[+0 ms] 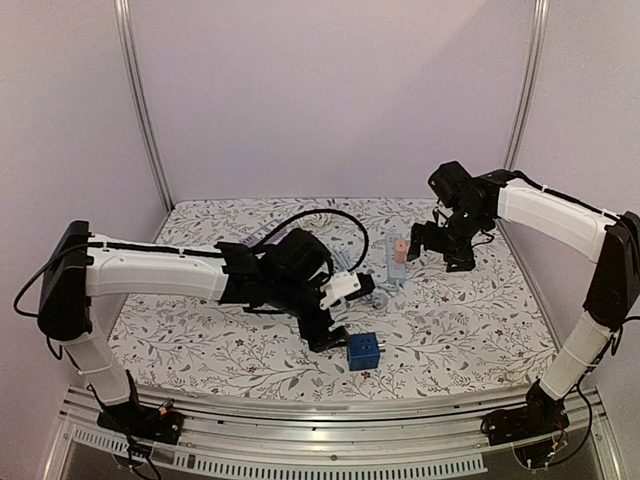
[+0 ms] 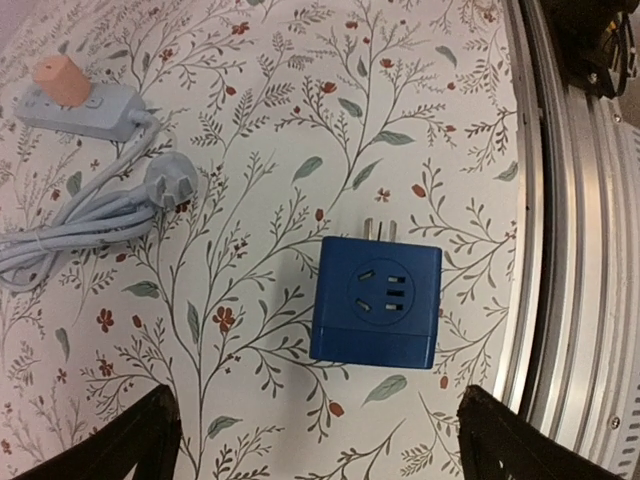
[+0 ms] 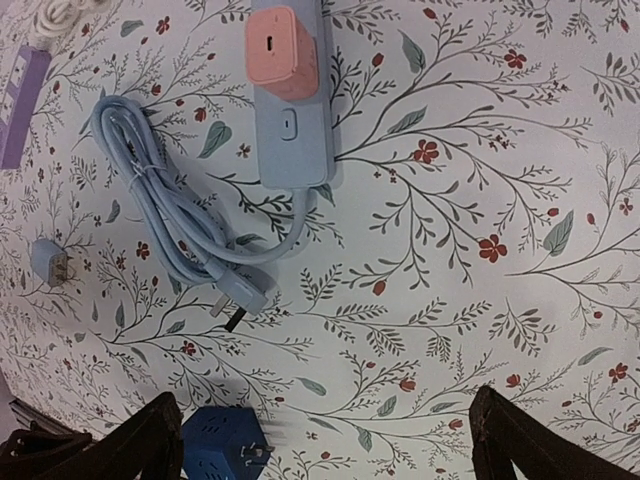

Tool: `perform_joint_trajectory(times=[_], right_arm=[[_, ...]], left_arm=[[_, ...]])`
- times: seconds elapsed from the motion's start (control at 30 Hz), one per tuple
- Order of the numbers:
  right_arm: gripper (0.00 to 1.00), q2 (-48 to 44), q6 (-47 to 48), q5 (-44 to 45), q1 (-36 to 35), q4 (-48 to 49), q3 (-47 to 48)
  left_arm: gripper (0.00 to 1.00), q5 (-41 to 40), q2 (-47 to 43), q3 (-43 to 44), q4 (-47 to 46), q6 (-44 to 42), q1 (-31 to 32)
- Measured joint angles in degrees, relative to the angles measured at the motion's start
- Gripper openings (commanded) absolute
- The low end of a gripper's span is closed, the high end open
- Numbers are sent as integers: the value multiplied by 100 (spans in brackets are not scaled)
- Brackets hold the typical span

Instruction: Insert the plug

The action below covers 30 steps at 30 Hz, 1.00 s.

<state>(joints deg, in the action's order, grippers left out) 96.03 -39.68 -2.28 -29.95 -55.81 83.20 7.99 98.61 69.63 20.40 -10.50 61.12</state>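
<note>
The plug, a blue cube (image 1: 363,351) with metal prongs on one side and sockets on top, lies on the floral cloth near the front edge. In the left wrist view the blue cube (image 2: 375,302) sits just ahead of my open left gripper (image 2: 315,445), between its finger lines but untouched. A pale blue power strip (image 3: 292,120) with a pink plug (image 3: 282,45) in it lies farther back. My right gripper (image 3: 325,440) hovers open over the cloth near the strip's coiled cord (image 3: 170,215), holding nothing. In the top view the left gripper (image 1: 325,335) is beside the cube and the right gripper (image 1: 445,248) beside the power strip (image 1: 392,268).
A purple strip (image 3: 22,105) and a small grey adapter (image 3: 50,262) lie left of the cord. The cord's own plug (image 2: 170,185) rests on the cloth. The metal rail (image 2: 570,250) of the table's near edge runs close to the blue cube.
</note>
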Motion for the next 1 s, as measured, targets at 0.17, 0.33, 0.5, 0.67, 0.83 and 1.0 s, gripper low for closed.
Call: perform_joint_trajectory(times=[0.17,0.33,0.5,0.67,0.83,1.0], right_arm=[[99,-83,-59,-2,0,-9,-50],[99,-83,-107,-4,0,-9,-105],[99,-83,-144,-11,0,-9,-109],[99,-81,-151,-50,0,-11,-109],[99,-57,-166,-120,0,-11,-107],[99,35,-173,-151,0,-11,-103]], left_arm=[[99,157,415,229,26,-240,26],[99,142,693,420,103,-457,166],[99,-4,868,450,125,-570,295],[99,-190,1043,450,70,-664,374],[86,-302,1279,450,-85,-721,446],[64,-396,1388,448,-236,-817,459]])
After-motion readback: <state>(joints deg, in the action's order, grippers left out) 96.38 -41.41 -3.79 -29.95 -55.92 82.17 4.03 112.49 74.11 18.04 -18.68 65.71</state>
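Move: The blue plug stands just right of the left gripper: about 4 cm to its right, 2 cm back and 9 cm below. The grey cable plug lies about 10 cm ahead and 6 cm right of that gripper, and the power strip with the pink plug some 21 cm ahead and 11 cm right. From the right gripper, the blue plug is roughly 15 cm back, 16 cm left and 12 cm below. Bring the left gripper down about 7.5 cm over the blue plug, easing some 3 cm to the right and slightly back, so that the open fingers straddle its two sides. Turn the wrist roughly 10 degrees on the way, and at the very end start closing the fingers, by about a quarter of their opening. ##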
